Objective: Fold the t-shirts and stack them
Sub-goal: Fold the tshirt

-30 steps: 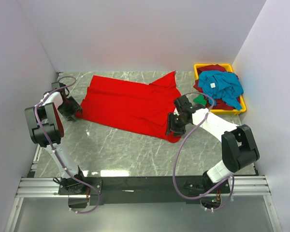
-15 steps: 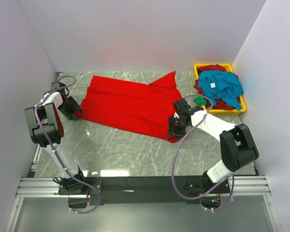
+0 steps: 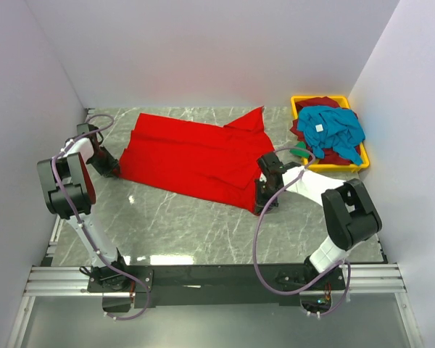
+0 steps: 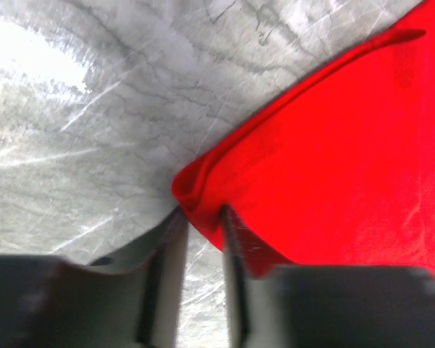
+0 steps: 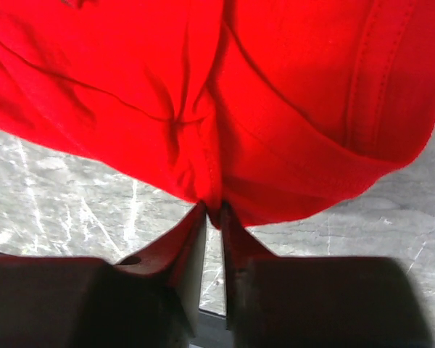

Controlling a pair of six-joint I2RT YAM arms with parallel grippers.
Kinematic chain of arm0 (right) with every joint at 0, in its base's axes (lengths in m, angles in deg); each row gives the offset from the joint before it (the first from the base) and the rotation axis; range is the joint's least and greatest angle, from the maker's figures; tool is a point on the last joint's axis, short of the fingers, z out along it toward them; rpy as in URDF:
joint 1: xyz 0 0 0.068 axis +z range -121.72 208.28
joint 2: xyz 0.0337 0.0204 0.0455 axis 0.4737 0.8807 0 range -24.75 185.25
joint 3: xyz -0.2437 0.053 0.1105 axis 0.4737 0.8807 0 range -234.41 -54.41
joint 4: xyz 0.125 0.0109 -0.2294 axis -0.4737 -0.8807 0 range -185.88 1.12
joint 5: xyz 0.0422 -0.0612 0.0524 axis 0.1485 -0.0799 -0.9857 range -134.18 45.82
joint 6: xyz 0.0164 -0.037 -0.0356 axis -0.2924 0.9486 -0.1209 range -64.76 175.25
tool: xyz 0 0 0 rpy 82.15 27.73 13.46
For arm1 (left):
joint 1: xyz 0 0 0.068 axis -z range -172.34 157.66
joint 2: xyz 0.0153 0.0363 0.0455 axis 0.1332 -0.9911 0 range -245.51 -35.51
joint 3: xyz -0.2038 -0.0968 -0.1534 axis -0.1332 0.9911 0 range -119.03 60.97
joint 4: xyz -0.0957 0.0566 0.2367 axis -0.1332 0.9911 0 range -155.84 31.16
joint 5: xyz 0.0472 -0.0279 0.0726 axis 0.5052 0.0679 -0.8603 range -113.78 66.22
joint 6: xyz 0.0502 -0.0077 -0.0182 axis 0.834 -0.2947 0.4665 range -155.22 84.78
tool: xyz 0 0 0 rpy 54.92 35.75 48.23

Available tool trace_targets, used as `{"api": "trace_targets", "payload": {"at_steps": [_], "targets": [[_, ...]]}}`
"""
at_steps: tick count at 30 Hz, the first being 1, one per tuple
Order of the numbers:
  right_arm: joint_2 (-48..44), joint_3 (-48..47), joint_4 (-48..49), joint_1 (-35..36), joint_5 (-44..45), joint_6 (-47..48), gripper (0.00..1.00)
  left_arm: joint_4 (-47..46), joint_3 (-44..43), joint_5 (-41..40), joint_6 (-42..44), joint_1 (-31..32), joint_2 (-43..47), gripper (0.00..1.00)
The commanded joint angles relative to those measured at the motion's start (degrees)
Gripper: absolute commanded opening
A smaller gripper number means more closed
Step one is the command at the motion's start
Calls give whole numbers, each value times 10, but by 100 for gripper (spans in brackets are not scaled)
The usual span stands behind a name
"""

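A large bright red t-shirt (image 3: 196, 156) lies spread across the marble table (image 3: 174, 225). My left gripper (image 3: 114, 171) sits at its left corner, jaws closing on a bunched fold of the red cloth (image 4: 203, 196). At the shirt's near right hem my right gripper (image 3: 264, 204) is shut on a pinch of red fabric (image 5: 210, 196). A teal-blue t-shirt (image 3: 333, 129) with a white tag lies on a dark maroon one (image 3: 320, 105) in the bin, with a bit of green cloth (image 3: 299, 150) at the bin's left edge.
A yellow plastic bin (image 3: 299, 100) stands at the back right corner. White walls close the table on the left, back and right. Bare marble lies in front of the red shirt, toward the arm bases.
Both grippers have closed further on the red shirt's edges. The right gripper slid a little toward the near hem; the left one stayed at the corner.
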Motion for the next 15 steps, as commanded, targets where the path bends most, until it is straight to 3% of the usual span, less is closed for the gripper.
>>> {"api": "trace_targets", "payload": {"at_steps": [1, 7, 15], "targets": [[6, -13, 4, 2, -2, 8, 16, -16, -18, 12, 3, -3, -20, 25], [3, -47, -32, 0, 19, 25, 4, -12, -29, -1, 13, -4, -30, 1], [-11, -74, -71, -8, 34, 31, 0, -13, -26, -34, 31, -12, -16, 1]]}}
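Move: The shirt's near left corner lies between the left hand's half-shut fingers, about 1 cm ahead, 1 cm to the right and 1 cm below. Its far left corner is some 25 cm ahead and 9 cm to the right of that hand. The right hand has the shirt's near right edge right at its fingertips, about 1 cm lower. From there the green cloth lies roughly 24 cm ahead and 14 cm right, the yellow basket about 31 cm ahead and 25 cm right, both near hand height. Edging forward about 1 cm and then drifting slightly left, the left hand, low at the table, shuts its fingers and pinches the shirt's near left corner. The right hand finishes closing on the near right edge, then rises some 1.5 cm while easing about as far forward, keeping its pinch; neither wrist turns noticeably. ##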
